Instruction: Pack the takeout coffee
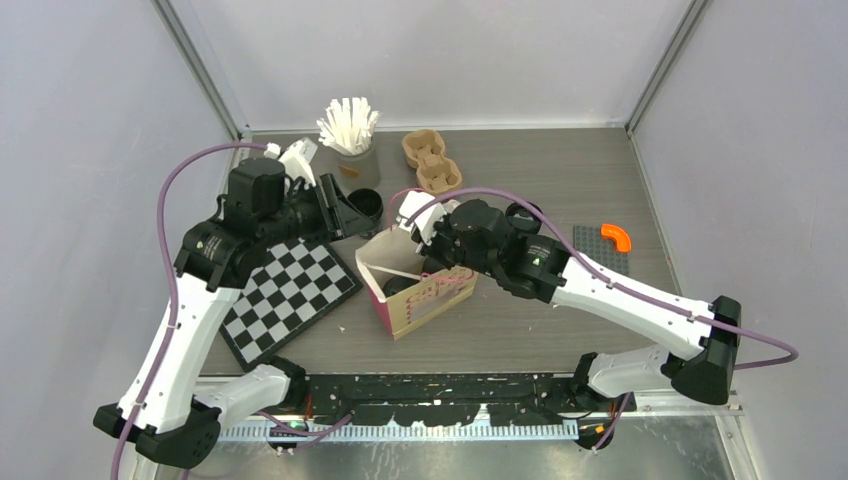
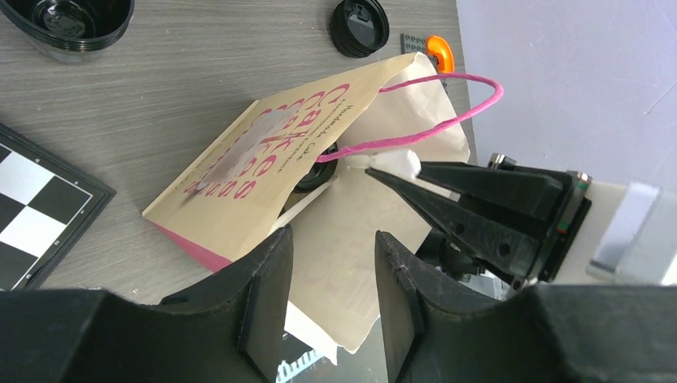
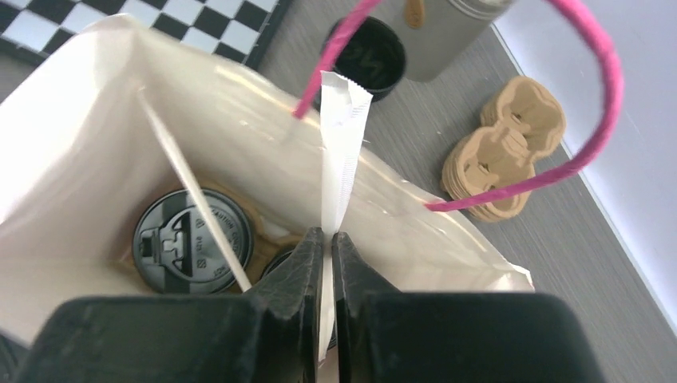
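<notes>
A cream paper bag with pink handles stands open mid-table. In the right wrist view a black lidded takeout coffee cup sits at its bottom, and a second one is mostly hidden behind my fingers. A thin white stick leans inside the bag. My right gripper is over the bag's mouth, shut on a white paper-wrapped stick. My left gripper is open beside the bag's back left edge, with nothing between its fingers. A stack of black lids lies on the table.
A grey cup of white sticks and brown pulp carriers stand at the back. A stack of black cups sits near my left gripper. A chessboard lies left of the bag, and an orange piece lies on a grey plate at the right.
</notes>
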`<state>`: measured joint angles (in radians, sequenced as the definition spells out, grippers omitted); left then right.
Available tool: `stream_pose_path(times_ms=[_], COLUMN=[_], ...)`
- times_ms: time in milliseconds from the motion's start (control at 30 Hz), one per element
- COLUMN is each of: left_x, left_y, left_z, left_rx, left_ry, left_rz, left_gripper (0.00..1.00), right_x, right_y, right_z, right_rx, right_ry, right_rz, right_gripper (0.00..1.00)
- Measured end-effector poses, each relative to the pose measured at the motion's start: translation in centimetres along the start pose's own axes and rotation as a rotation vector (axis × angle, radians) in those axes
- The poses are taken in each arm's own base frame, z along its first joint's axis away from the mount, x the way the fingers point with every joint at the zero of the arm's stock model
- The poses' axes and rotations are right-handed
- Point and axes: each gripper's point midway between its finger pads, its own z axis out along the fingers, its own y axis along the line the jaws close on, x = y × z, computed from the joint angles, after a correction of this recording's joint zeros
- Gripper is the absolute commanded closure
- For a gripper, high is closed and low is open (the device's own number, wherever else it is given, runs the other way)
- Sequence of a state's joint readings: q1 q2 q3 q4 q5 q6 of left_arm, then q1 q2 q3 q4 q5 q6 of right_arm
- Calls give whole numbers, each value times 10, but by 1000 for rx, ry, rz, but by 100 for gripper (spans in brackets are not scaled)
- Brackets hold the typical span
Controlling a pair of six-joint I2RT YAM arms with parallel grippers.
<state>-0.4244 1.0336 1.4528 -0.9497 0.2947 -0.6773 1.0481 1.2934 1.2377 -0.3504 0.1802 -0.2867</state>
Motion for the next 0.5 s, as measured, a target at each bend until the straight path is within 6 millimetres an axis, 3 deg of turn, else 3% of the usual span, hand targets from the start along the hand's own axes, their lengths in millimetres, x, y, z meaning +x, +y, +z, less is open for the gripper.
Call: stream_pose_path(times_ms=[300,500], left_x=[1,-4], left_y=[2,1], left_z=[-4,-10], left_rx=[-8,-15], left_ry=[-16,-38], left_rz=[3,25], left_gripper=[54,51], right_x=[6,-25], right_y=[25,11], right_z=[-11,-25], right_rx=[-187,-159], right_ry=[32,-3], right_rz=[-135,-121], right_gripper=[63,54])
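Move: The right hand still pinches a white straw over the mouth of the takeout bag; the bag's middle lies roughly 15 cm below that hand, level with it fore and aft and about 3 cm to its left. From the right hand, the open black cup stands some 16 cm ahead and 12 cm left, with the straw holder about 27 cm ahead and 14 cm left. From the left hand, the bag is about 10 cm to the right, 2 cm ahead and 22 cm down. The right hand lets go of the straw over the bag's mouth, its fingers parting from nearly shut to a bit under half open while it draws back about 2.5 cm, turns some 10 degrees counter-clockwise and dips slightly. It then stops drawing back and, still opening, lifts straight up by 3 to 4 cm, away from the two lidded cups in the bag. ##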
